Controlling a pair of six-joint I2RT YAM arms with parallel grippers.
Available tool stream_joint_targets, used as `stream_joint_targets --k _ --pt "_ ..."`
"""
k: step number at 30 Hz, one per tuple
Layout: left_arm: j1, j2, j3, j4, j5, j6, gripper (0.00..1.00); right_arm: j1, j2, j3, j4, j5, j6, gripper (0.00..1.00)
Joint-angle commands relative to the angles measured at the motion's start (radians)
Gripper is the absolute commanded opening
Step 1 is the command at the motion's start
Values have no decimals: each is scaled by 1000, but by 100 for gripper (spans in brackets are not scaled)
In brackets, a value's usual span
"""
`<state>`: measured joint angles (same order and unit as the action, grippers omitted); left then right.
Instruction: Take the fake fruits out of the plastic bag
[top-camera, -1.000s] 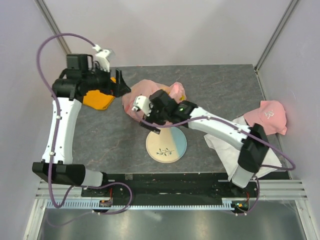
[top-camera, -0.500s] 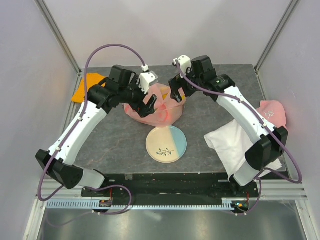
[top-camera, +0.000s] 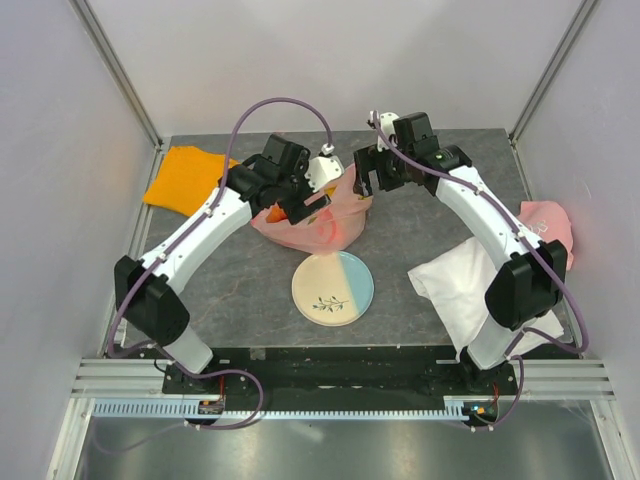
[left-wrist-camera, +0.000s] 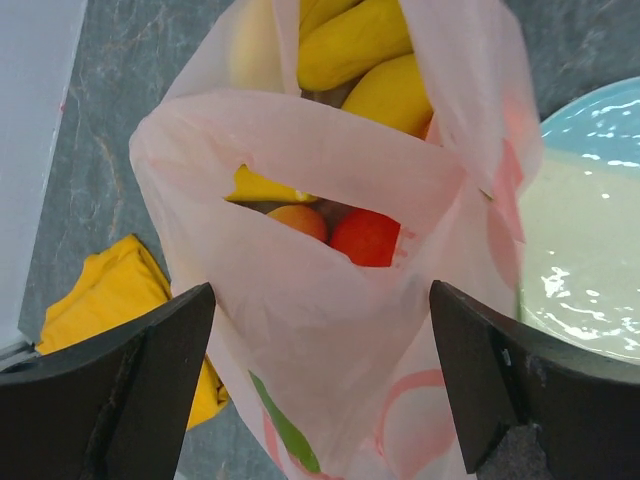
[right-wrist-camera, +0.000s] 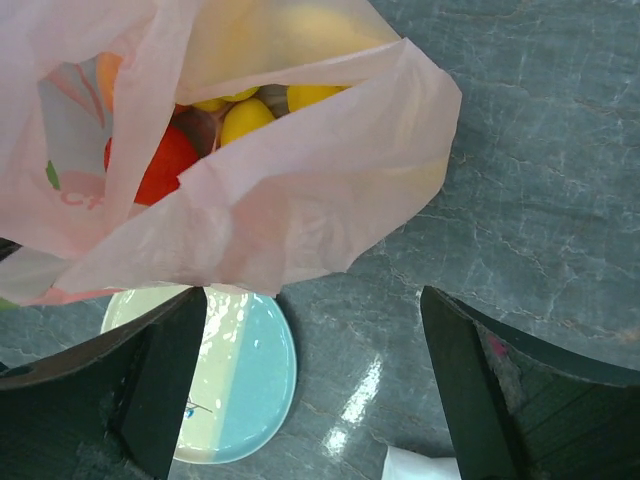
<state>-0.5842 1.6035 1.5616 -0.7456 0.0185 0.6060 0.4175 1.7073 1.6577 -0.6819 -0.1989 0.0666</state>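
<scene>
The pink plastic bag (top-camera: 322, 222) lies on the grey table behind the plate, mouth open. Through the opening in the left wrist view (left-wrist-camera: 330, 330) I see the fake fruits: yellow bananas (left-wrist-camera: 352, 42), a red piece (left-wrist-camera: 366, 238) and a peach one (left-wrist-camera: 299, 221). The right wrist view shows the bag (right-wrist-camera: 270, 190) with a red fruit (right-wrist-camera: 160, 165) and a yellow one (right-wrist-camera: 245, 117). My left gripper (top-camera: 300, 205) (left-wrist-camera: 320, 390) hangs open over the bag's left side, fingers straddling the film. Over the bag's back right edge, my right gripper (top-camera: 366, 180) (right-wrist-camera: 315, 390) stands open and empty.
A cream and blue plate (top-camera: 333, 288) (left-wrist-camera: 590, 250) (right-wrist-camera: 235, 400) lies just in front of the bag. A folded orange cloth (top-camera: 185, 178) (left-wrist-camera: 105, 305) is at the back left. A white cloth (top-camera: 465, 290) and a pink cap (top-camera: 545, 228) lie at the right.
My left arm swung from the orange cloth across to the bag. The right arm left the bag's front and now reaches in from the back right. Both grippers stayed open.
</scene>
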Motion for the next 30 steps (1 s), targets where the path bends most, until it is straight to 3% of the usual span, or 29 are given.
stream_joint_targets --k 1,2,5,6,8,9,10,11,13,14,17,22,25,28,30 --pt "0 70 73 45 -91 81 88 -20 31 5 51 -80 70 95" --pt "0 84 90 45 -91 77 84 -23 40 17 51 -98 70 92" --pt "0 145 161 38 -103 55 53 -28 77 31 59 -175 87 77" --pt "1 157 175 38 -110 45 27 -29 100 43 68 -186 93 75" --pt "10 197 224 37 -134 29 7 -31 124 71 82 -218 120 66" --pt "18 208 242 37 -140 0 2 -31 150 85 102 -235 127 60" --pt "29 220 288 38 -147 -23 2 -31 164 103 110 -255 136 52" --pt "61 246 320 35 -147 -50 2 -34 191 146 122 -276 137 37" --pt "105 280 447 25 -157 -167 2 -37 227 210 146 -287 128 21" --pt "159 298 503 14 -150 -208 2 -42 273 291 159 -262 116 5" --pt "259 403 749 -50 -132 -333 2 -62 395 519 179 -226 95 0" --pt "307 463 1015 -35 -65 -321 2 -101 496 787 235 -185 105 0" --pt "299 377 978 -2 -26 -359 2 -108 431 780 245 -197 44 0" --pt "294 230 821 6 0 -394 2 -111 309 647 236 -241 -34 0" --pt "293 140 689 -8 15 -419 2 -109 194 468 229 -263 -57 0"
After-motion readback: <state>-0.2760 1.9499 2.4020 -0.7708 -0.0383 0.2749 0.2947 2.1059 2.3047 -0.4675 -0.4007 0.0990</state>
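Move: For the left hand, the bag's rim fold lies about 3 cm ahead and 2 cm below, between the open fingers; the bananas inside are some 6 cm ahead, 3 cm right and 12 cm down, the plate 17 cm back, 4 cm right and 20 cm down. From the right hand, the rim's right flap is about 3 cm ahead, 4 cm left and 3 cm below, with the plate 22 cm back, 4 cm left and 20 cm down. Both open hands ease a few centimetres down into the bag's rim and shut, the left first while edging forward, the right a moment later after slipping about 4 cm left. Pinching the film, they sweep forward and up, ending some 15 cm ahead, the left swinging left and turning about 30 degrees counter-clockwise, the right tipping its fingers up, both drawing slightly back last. ##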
